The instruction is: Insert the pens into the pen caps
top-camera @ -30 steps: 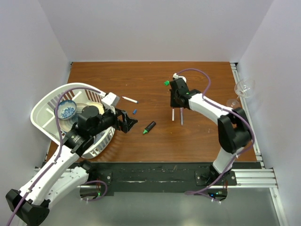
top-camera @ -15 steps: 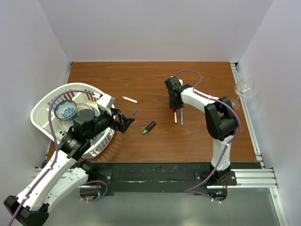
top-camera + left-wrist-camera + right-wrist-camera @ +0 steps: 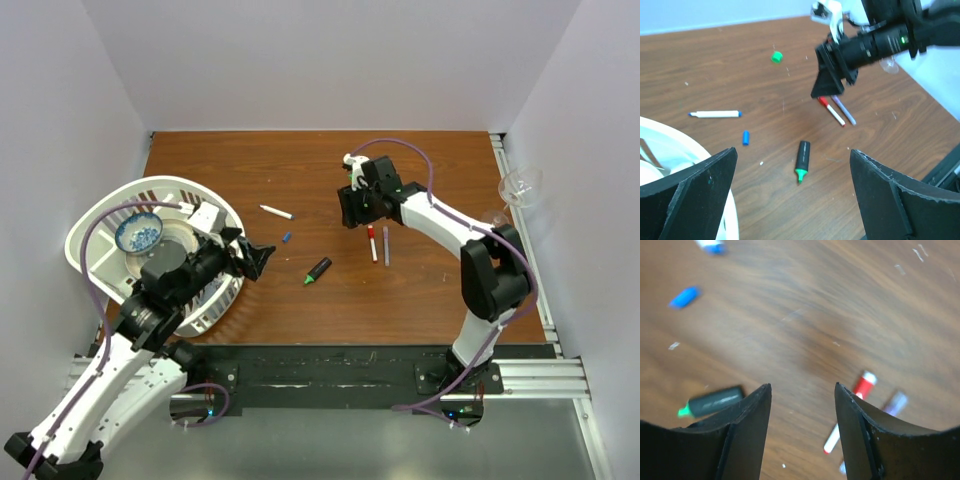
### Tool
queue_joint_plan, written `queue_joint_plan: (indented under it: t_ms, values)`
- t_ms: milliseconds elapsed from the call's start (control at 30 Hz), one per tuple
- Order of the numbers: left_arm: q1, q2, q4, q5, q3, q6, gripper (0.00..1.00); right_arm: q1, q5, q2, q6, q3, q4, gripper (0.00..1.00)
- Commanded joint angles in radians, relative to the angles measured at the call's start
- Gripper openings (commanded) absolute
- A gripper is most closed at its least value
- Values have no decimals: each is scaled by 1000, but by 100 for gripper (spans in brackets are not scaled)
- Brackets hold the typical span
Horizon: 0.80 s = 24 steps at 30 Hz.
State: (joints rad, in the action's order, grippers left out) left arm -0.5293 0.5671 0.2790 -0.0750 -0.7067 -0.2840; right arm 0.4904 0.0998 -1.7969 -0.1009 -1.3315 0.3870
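A white pen wearing the red cap [image 3: 372,243] lies flat at mid-table beside a thin purple-capped pen [image 3: 385,245]. My right gripper [image 3: 352,212] hovers just left of them, open and holding nothing; its wrist view shows the gap [image 3: 802,386] over bare wood with the red cap [image 3: 864,385] to the right. The black marker [image 3: 318,270] with its green tip lies uncapped. The blue cap [image 3: 286,238] and an uncapped white pen [image 3: 276,212] lie apart. The green cap [image 3: 776,57] sits far back. My left gripper [image 3: 258,258] is wide open, left of the marker [image 3: 802,160].
A white basket [image 3: 100,215] holding a blue patterned bowl [image 3: 139,233] stands at the left edge, under my left arm. A clear glass [image 3: 520,185] sits off the table's right edge. Walls enclose the back and both sides.
The right gripper has opened and let go of the red-capped pen, which now lies on the table; the gripper shifted left. The left gripper drew back slightly toward the basket.
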Motion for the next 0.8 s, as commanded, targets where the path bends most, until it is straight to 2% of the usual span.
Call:
queue_joint_plan:
  t_ms: [0,167,300,567,767]
  values:
    - [5,-59,-35,72,15,8,100,14,259,48,336,115,-163,57]
    - [5,-111,-34,121,15,8,100,68,349,59,574,149,-97,59]
    - [5,-145,-46,139,23,12,100,134,337,62,762,176,-79,61]
    - [5,-154,-38,162,21,12,100,238,335,-44,885,111,-24,61]
    - [5,-162,-43,153,24,14,100,286,308,-91,897,89,-19,61]
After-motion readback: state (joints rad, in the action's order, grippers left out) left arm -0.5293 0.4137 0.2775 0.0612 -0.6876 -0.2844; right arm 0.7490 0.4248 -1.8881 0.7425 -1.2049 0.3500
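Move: The black pen with the green tip lies about 11 cm back of the open right gripper, 10 cm to its left and 9 cm below. Near the way, at table height, the red-capped pen is 3 cm back and 5 cm right of this gripper, the purple pen 4 cm back and 8 cm right, and the blue cap 3 cm back and 18 cm left. From the left gripper the black pen is roughly 7 cm ahead, 11 cm right and 26 cm down. Swing the right gripper back and to the left, away from the red-capped pen, some 14 cm across the table to the black pen, sinking about 7 cm, mostly late. Turn it about 60 degrees counter-clockwise on the way and keep the fingers about as open as they are, one to each side of the pen, without closing. Meanwhile draw the empty left gripper some 4 cm left and up, away from the pen. ##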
